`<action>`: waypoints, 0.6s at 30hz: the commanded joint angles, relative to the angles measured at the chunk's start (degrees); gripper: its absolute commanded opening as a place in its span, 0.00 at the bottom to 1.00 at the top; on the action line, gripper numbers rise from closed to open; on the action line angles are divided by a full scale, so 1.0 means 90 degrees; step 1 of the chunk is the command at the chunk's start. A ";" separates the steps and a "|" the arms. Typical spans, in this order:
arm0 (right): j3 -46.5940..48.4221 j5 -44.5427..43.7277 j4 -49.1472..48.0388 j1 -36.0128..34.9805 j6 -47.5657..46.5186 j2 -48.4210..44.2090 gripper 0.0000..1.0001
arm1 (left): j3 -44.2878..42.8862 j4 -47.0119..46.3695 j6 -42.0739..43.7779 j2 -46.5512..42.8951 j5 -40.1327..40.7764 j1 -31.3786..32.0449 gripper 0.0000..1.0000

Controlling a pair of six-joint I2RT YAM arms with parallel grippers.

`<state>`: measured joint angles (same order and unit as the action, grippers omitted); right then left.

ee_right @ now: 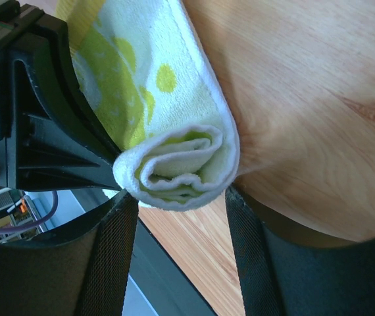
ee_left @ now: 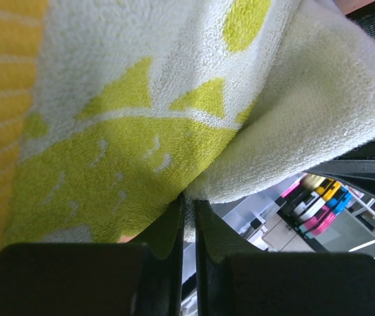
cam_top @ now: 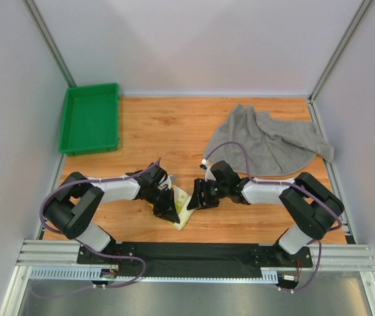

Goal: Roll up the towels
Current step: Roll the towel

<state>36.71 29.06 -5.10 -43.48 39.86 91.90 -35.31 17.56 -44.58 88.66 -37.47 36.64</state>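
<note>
The small white-yellow towel (cam_top: 183, 212) with a green-yellow print lies rolled near the front edge, between the two grippers. My left gripper (cam_top: 169, 205) is shut on a thin fold of it (ee_left: 141, 99), pinched between nearly touching fingertips (ee_left: 191, 197). My right gripper (cam_top: 199, 196) faces the roll's other end. There the spiral end of the roll (ee_right: 168, 158) sits just at the tips of the open right gripper (ee_right: 177, 196), with its fingers on either side and not clamped. The large grey towel (cam_top: 273, 141) lies crumpled at the back right, away from both grippers.
A green tray (cam_top: 90, 118) stands at the back left of the wooden table (cam_top: 161, 131). The black mounting bar and metal rail (cam_top: 194, 253) run along the near edge, close under the roll. Walls enclose the table on three sides.
</note>
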 commanded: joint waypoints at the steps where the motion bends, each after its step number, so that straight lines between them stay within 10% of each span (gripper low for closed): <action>1: 0.0101 -0.0045 -0.0409 -0.0032 0.0005 0.0219 0.56 | -0.0051 0.0207 0.0246 0.0207 0.0570 -0.0038 0.01; 10: 0.0091 -0.0055 -0.0575 -0.0061 0.0112 0.0512 0.34 | -0.0032 0.0128 0.0226 0.0139 0.0579 -0.0058 0.07; 18: 0.0403 -0.0270 0.0020 -0.0071 0.0152 0.0648 0.20 | -0.0285 0.1065 0.0509 -0.0728 0.1624 -0.0029 0.45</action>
<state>38.09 29.69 -7.57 -43.59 41.65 96.27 -36.40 21.50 -42.94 85.58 -32.21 36.56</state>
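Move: The open right fingers straddle the end of the towel roll, its middle about 2 cm to that hand's left and 1 cm below. From the left hand, its fingers still shut on the roll's near part, that end lies some 4 cm forward and 3 cm right, about level. The grey towel's middle is roughly 25 cm forward and 25 cm right of the right hand, and the green bin about 32 cm forward and 34 cm left of it, both a little below. The right hand eases about 1 cm down and left, pinching the roll end, while the left fingers open. ##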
